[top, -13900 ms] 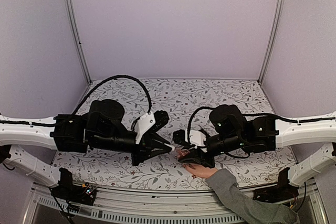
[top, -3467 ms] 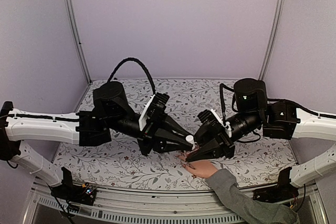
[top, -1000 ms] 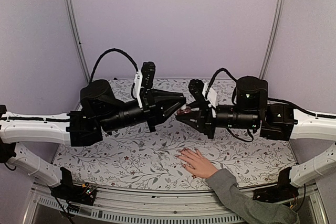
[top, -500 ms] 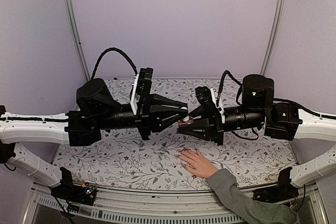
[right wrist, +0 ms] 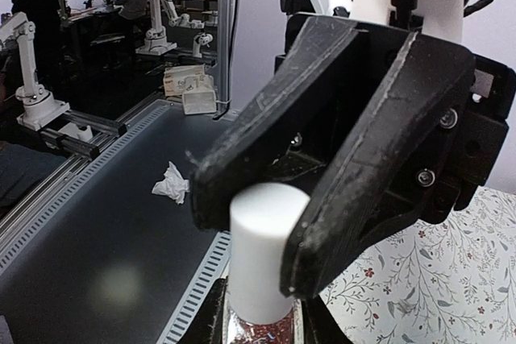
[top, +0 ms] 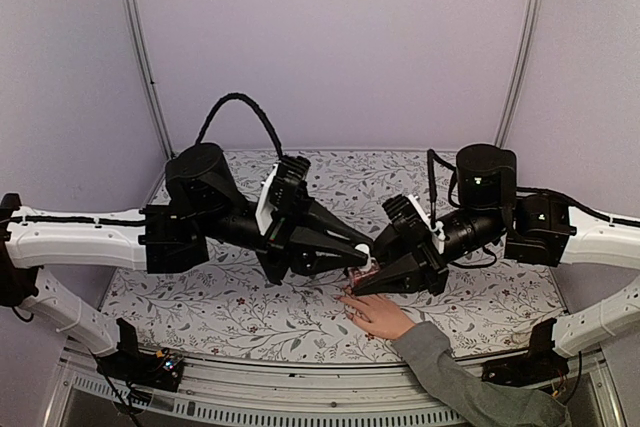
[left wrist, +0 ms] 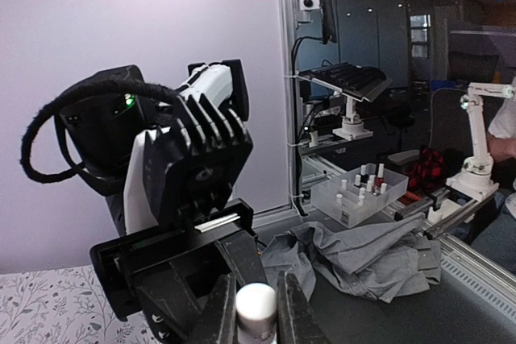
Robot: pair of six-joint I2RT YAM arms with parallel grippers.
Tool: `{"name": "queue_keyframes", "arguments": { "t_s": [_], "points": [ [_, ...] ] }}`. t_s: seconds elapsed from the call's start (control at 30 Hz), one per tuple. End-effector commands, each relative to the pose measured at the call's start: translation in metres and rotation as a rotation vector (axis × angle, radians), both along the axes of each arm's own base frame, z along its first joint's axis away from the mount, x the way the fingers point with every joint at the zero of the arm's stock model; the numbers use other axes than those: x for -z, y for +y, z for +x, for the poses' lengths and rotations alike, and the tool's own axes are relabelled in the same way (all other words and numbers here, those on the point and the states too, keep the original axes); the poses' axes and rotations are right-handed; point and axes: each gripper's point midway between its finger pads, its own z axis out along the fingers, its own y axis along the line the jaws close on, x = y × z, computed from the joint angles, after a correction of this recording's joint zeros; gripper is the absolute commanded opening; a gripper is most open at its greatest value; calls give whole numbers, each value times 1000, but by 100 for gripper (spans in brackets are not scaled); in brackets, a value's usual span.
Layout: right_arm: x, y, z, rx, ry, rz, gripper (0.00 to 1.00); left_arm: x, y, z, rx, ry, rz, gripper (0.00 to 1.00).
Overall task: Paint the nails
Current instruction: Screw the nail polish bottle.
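Note:
A light-skinned hand [top: 378, 315] in a grey sleeve lies flat on the floral table, fingers pointing left. Its nails are small but visible. High above the fingertips both grippers meet on one small polish bottle [right wrist: 263, 334] of red glitter with a white cap [right wrist: 264, 249]. My right gripper [right wrist: 262, 326] is shut on the bottle's body. My left gripper [left wrist: 256, 316] is shut on the white cap [left wrist: 256, 305], its black fingers [right wrist: 379, 159] clasping it from the other side. In the top view the left gripper [top: 360, 263] and right gripper [top: 371, 279] meet only at the bottle.
The floral tablecloth [top: 230, 307] covers the table between metal frame posts [top: 140, 57]. Beyond the table's near edge lie a crumpled grey cloth [left wrist: 363, 251], a clear box of polish bottles [left wrist: 359, 195] and a crumpled white tissue [right wrist: 171, 183].
Both arms, still joined at the bottle, have risen to mid-air above the hand's fingertips. The hand has stayed where it was.

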Motion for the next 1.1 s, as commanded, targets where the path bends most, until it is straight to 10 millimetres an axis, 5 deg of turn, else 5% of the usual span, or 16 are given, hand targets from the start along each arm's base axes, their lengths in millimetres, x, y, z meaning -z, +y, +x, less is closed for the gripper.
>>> {"name": "queue_keyframes", "arguments": {
  "t_s": [0.0, 0.43, 0.8, 0.9, 1.07],
  "points": [
    [-69, -9, -27, -158, -98, 210, 0, 62, -8, 5, 54, 58, 207, 0],
    [-64, -7, -18, -93, -106, 194, 0, 41, 7, 15, -14, 35, 168, 10],
    [-59, 1, -6, -33, -93, 171, 0, 14, 28, 28, -171, 4, 106, 46],
    [-57, 10, 19, 110, -84, 151, 0, 6, 37, 35, -237, 14, 72, 47],
    [-48, 14, 91, 527, -75, 102, 0, -3, 55, 64, -443, 108, -4, 46]
  ]
}}
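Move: The left fingers already hold the white cap, so the cap sits at their hand point; the glass body of the nail polish bottle is about 4 cm below and 1 cm to the right. From the right hand, which already grips that body, the cap is some 4 cm above. The model hand lies on the table about 30 cm below the left hand, roughly 5 cm to its right and 3 cm farther forward. The left fingers let go of the cap after both hands have almost held still, the right keeping its grip on the glass body. Opening to nearly half, the left hand backs off to its left and forward, about 5 cm in all, turning some 15 degrees counter-clockwise; the right hand first rises about 3.5 cm, then swings 3 cm forward, turning slightly clockwise. ##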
